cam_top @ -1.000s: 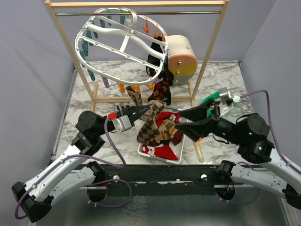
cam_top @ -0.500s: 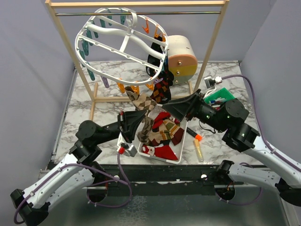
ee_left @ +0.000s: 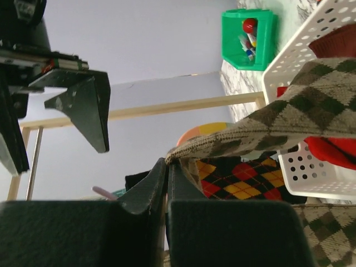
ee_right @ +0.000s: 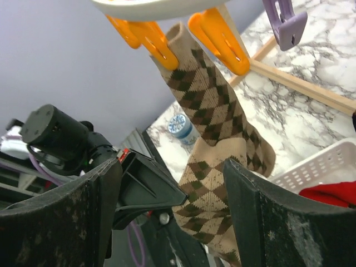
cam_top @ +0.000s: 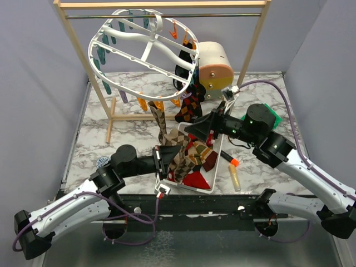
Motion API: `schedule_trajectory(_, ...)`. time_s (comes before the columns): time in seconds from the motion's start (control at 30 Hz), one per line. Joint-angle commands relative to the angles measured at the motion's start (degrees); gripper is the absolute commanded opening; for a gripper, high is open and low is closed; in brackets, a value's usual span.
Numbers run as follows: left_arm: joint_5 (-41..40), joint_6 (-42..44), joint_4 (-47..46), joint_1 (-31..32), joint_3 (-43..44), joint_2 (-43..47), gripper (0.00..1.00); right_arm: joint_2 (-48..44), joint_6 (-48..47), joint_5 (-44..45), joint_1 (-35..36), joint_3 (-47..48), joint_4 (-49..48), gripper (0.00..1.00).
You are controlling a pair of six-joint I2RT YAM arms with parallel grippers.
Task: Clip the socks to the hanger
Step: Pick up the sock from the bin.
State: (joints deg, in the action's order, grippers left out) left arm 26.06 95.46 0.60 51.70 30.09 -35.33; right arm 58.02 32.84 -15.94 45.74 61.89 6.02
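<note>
The white oval hanger (cam_top: 146,49) hangs tilted from the rack rod, orange clips (ee_right: 149,38) along its near rim. A tan argyle sock (cam_top: 161,121) runs up to those clips. Its cuff (ee_right: 179,34) lies against one, but I cannot tell if it is gripped. My left gripper (cam_top: 175,154) is shut on the sock's lower edge (ee_left: 183,149), well above the basket. My right gripper (cam_top: 194,133) stands open to the sock's right, the sock (ee_right: 207,105) showing between its fingers. More socks (cam_top: 194,179), red and argyle, lie in the basket. A black, red and yellow argyle one (cam_top: 189,107) hangs from the hanger.
A white perforated basket (cam_top: 166,179) sits at the near middle. The wooden rack (cam_top: 253,55) spans the back, with a cream and orange roll (cam_top: 214,69) behind it. A green bin (cam_top: 268,111), an orange-tipped marker (cam_top: 231,160), a yellow tube (cam_top: 235,178) and a blue-white cap (cam_top: 102,162) lie about.
My left gripper has moved down and toward the near edge with the tan sock, drawing it out below the clips. My right gripper has swung left toward the sock.
</note>
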Motion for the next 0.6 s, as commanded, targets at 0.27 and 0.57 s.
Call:
schedule_trajectory(0.27,-6.57,8.4,4.99,5.25,2.28,-5.86,0.0,5.38,-7.52,3.91,-1.26,2.03,11.31,0.76)
schedule_trajectory(0.57,-8.15,10.33,8.7,6.65,3.9,-6.57,0.0,9.5,-6.5,-5.54,-6.17,1.73,13.28,0.76)
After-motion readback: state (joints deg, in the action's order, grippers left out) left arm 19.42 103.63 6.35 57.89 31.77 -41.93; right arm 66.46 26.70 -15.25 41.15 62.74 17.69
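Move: The checkered sock's pinched edge is already in the left hand's shut fingers; from the open right hand it lies about 5 cm to the left, 1 cm ahead and some 9 cm lower. A matching sock already clipped to the hanger hangs about 8 cm ahead and 6 cm left of the left hand, its middle near that hand's height. The bin's middle is roughly 20 cm below the left hand, about 2 cm ahead and 5 cm to its right. The right hand sinks about 9 cm and eases some 4 cm forward towards the held sock's upper edge beside the left fingertips, fingers staying wide open and tips tilting down some 15 degrees. Meanwhile the left hand keeps its pinch on the sock, lowering it about 4 cm over the bin and drawing it a couple of centimetres to the right as its own fingertips tip down slightly, the motion dying out towards the end. ##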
